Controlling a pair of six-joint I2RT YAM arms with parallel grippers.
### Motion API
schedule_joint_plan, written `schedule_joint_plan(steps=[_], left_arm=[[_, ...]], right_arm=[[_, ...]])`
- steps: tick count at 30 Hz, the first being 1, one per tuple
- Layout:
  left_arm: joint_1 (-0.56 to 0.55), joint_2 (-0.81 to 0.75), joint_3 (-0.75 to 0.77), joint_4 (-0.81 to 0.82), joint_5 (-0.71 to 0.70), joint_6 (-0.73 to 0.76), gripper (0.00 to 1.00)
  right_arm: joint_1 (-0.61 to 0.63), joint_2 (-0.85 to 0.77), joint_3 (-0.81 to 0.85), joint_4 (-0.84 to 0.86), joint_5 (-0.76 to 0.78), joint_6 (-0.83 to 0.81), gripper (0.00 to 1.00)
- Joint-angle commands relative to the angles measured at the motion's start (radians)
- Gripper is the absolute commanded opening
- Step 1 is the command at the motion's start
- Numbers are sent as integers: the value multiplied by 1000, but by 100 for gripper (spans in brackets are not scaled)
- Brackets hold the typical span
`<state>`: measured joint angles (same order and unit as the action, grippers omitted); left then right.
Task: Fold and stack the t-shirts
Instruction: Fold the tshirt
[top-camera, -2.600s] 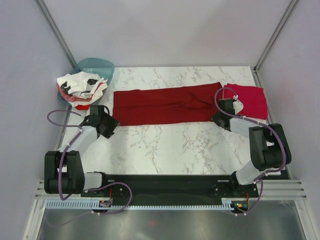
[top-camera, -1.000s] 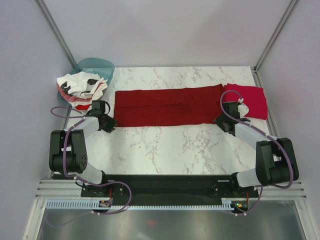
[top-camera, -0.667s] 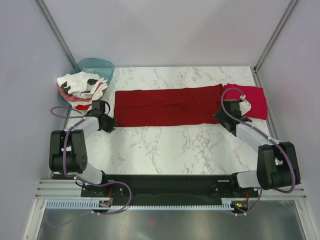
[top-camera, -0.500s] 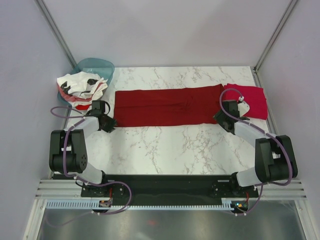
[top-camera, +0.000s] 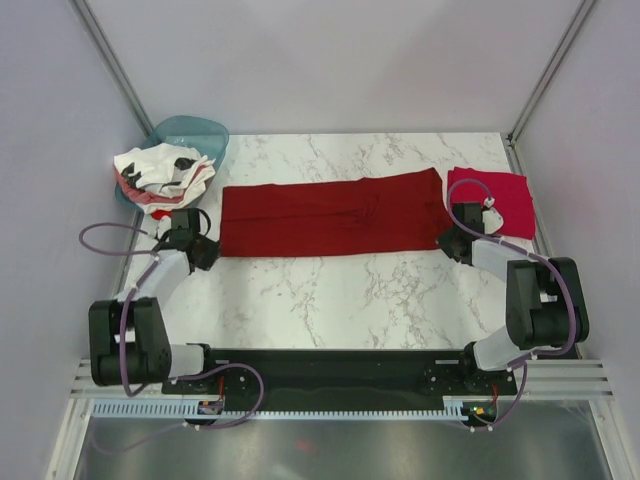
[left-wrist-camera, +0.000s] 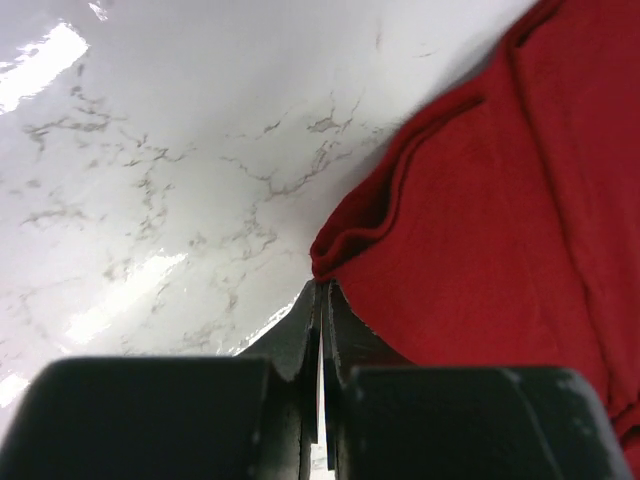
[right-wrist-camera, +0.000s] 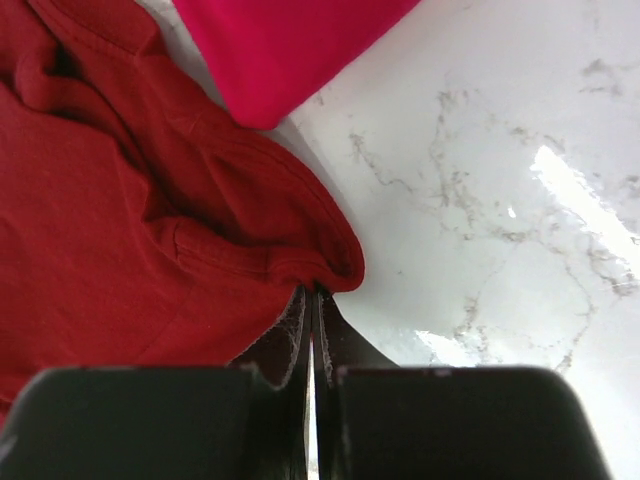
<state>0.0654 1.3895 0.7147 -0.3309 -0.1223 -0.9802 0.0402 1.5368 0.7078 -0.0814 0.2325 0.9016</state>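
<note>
A dark maroon t-shirt (top-camera: 330, 212) lies across the marble table as a long folded strip. My left gripper (top-camera: 207, 250) sits at its near left corner. In the left wrist view the gripper (left-wrist-camera: 322, 286) is shut on the folded edge of the maroon cloth (left-wrist-camera: 500, 200). My right gripper (top-camera: 447, 240) is at the near right corner. The right wrist view shows this gripper (right-wrist-camera: 313, 290) pinching the bunched maroon hem (right-wrist-camera: 120, 200). A folded crimson-pink t-shirt (top-camera: 495, 200) lies flat at the far right, just beyond that corner (right-wrist-camera: 290, 50).
A heap of white t-shirts (top-camera: 160, 172) with black and red marks rests at the far left, partly in a teal plastic basin (top-camera: 195, 130). Metal frame posts and plain walls close in both sides. Bare marble (top-camera: 330, 300) stretches between the strip and the arm bases.
Both grippers have shut on the near corners of the maroon shirt. The left gripper has moved left, and the strip has shifted slightly left with it.
</note>
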Motion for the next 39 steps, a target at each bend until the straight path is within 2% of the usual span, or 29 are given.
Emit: schedule_joint_plan(steps=[1, 5, 8, 14, 18, 21, 24, 25, 27, 29, 33, 34, 37, 39], left_arm=[[11, -141, -41, -20, -122, -29, 2], [11, -225, -89, -37, -122, -15, 2], [11, -267, -110, -71, -102, -9, 2], [-12, -383, -225, -89, 24, 41, 2], [-119, -486, -296, -91, 46, 46, 2], [-199, -592, -331, -103, 62, 22, 2], [-330, -676, -379, -99, 49, -52, 2], [-405, -688, -392, -100, 41, -86, 2], [-481, -699, -399, -99, 20, -115, 2], [-605, -684, -406, -79, -17, -181, 2], [-841, -569, -364, -60, -117, -290, 2], [-939, -505, -333, -56, -158, -337, 2], [-1111, -365, -269, -57, -220, -432, 2], [-1182, -310, -248, -51, -261, -488, 2]], right_arm=[[-6, 5, -13, 57, -36, -3, 1], [4, 43, -5, 127, -114, -13, 0], [33, 100, 62, 124, -128, -20, 0], [67, 348, 317, 83, -186, -4, 0], [84, 543, 560, 0, -206, -23, 0], [101, 629, 713, -72, -173, -49, 0], [107, 712, 856, -116, -189, -81, 0], [116, 736, 895, -129, -196, -90, 0], [130, 813, 1017, -182, -199, -119, 0], [162, 880, 1091, -207, -205, -145, 0], [191, 944, 1200, -222, -263, -129, 0], [194, 951, 1213, -221, -284, -128, 0], [205, 976, 1245, -221, -294, -144, 0], [208, 991, 1263, -221, -309, -148, 0]])
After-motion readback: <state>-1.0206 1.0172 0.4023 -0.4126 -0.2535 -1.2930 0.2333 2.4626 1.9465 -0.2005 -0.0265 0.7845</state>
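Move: Each gripper already holds a near corner of the red t-shirt, whose middle lies about 29 cm right and 12 ahead of the left hand. That hand's goal, the near tabletop, is some 20 cm back and 20 right, 3 below; the basket is about 25 cm ahead and 8 left. The right hand's goal, the far tabletop, is some 25 cm ahead and 17 left, 1 below; the folded shirt is about 12 cm ahead and 12 right. Both still pinching, right swings its shirt corner some 30 cm forward-left, left takes its own 28 cm back-right. ##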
